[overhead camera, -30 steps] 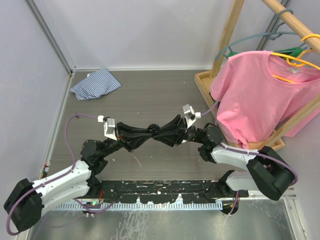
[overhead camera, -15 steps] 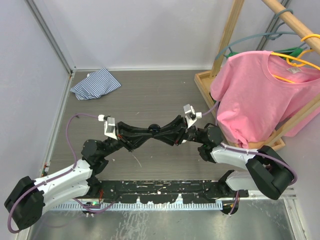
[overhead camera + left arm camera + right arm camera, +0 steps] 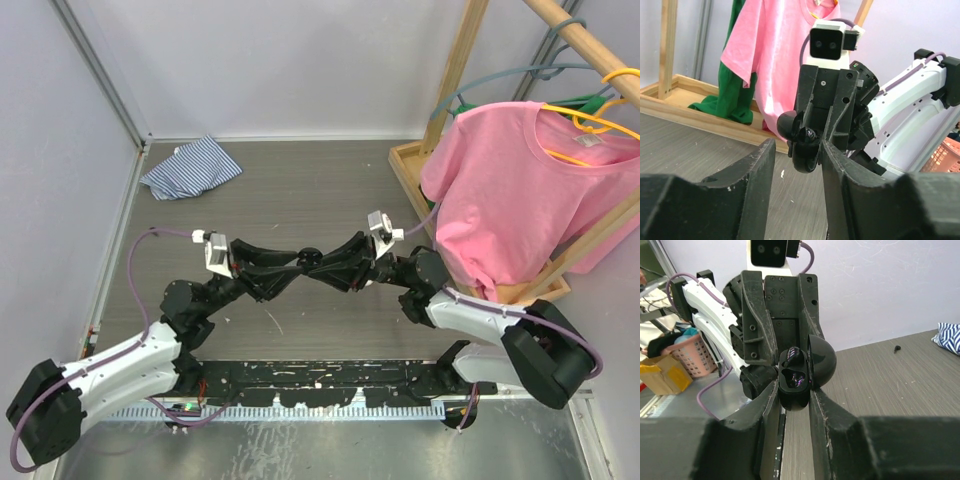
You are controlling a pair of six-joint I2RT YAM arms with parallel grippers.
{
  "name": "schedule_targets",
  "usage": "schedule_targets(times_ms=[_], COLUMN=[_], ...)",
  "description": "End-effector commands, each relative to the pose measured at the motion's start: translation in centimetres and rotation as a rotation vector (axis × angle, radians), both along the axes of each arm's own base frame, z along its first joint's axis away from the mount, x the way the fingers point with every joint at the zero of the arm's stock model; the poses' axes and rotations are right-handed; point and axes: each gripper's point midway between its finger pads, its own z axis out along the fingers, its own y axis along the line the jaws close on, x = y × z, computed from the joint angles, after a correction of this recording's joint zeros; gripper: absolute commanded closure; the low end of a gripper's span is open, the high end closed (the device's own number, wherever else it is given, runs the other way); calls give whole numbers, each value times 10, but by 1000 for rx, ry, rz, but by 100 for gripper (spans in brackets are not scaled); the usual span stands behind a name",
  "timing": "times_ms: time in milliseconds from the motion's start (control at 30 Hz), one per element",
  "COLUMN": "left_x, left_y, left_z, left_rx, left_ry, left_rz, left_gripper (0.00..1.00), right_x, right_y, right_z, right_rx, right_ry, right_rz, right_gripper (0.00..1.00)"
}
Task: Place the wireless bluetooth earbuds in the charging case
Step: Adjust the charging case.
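The black charging case (image 3: 795,382) hangs above the table with its lid (image 3: 822,362) swung open, and my right gripper (image 3: 793,390) is shut on its body. A black earbud (image 3: 794,356) sits in the upper socket. The lower socket shows a glossy dark shape that I cannot make out. My left gripper (image 3: 797,146) faces it tip to tip, open, its fingers either side of the case (image 3: 805,150) with a gap on the left. From above, both grippers meet at mid-table, left (image 3: 303,263) and right (image 3: 320,262).
A pink T-shirt (image 3: 520,190) hangs on a wooden rack (image 3: 410,175) at the right. A striped cloth (image 3: 190,167) lies at the back left. A small black item (image 3: 897,348) lies on the table beyond the case. A pink basket (image 3: 690,357) stands off the table.
My left gripper's jaws have parted from the case and its wrist has drawn back slightly to the left. The right gripper has closed on the case, which is in the same place.
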Motion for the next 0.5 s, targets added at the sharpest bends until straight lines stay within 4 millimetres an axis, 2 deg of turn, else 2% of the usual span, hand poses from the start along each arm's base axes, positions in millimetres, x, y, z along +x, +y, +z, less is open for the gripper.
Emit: schedule_targets(times_ms=[0,200,367,467], left_x=[5,12,17,23], left_y=[9,18,27,34], left_z=[7,9,8,-4], left_rx=[-7,15,99,174], left_ry=[-6,25,54,103], left_rz=[63,131,197,249], left_gripper=[55,42,31,26], right_x=[2,6,12,15], right_y=[-4,-3,-7,-11], right_z=[15,1,-14,-22], right_rx=[-13,-97,-162,-182], right_ry=[-129,-189,-282,-345], right_rz=[-41,-65,-122,-159], right_gripper=[96,97,95,95])
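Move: The black charging case, lid open, is already pinched in the right fingers, its middle about 2 cm to that hand's left and 1 cm above. From the left hand it lies some 3 cm to the right, 1 cm ahead and 1 cm up, just off the fingertips. A white disc lies on the table roughly 27 cm below, about 5 cm ahead of the right hand and 10 cm to its right. The charging case stays pinched in the right fingers as that hand sinks about 3 cm, its fingertips tipping down and the wrist rolling, some 15 degrees in all. The left hand, already partly open, spreads its fingers much wider and backs off to the left by roughly 2.5 cm and a little forward, swinging counter-clockwise, away from the case. ##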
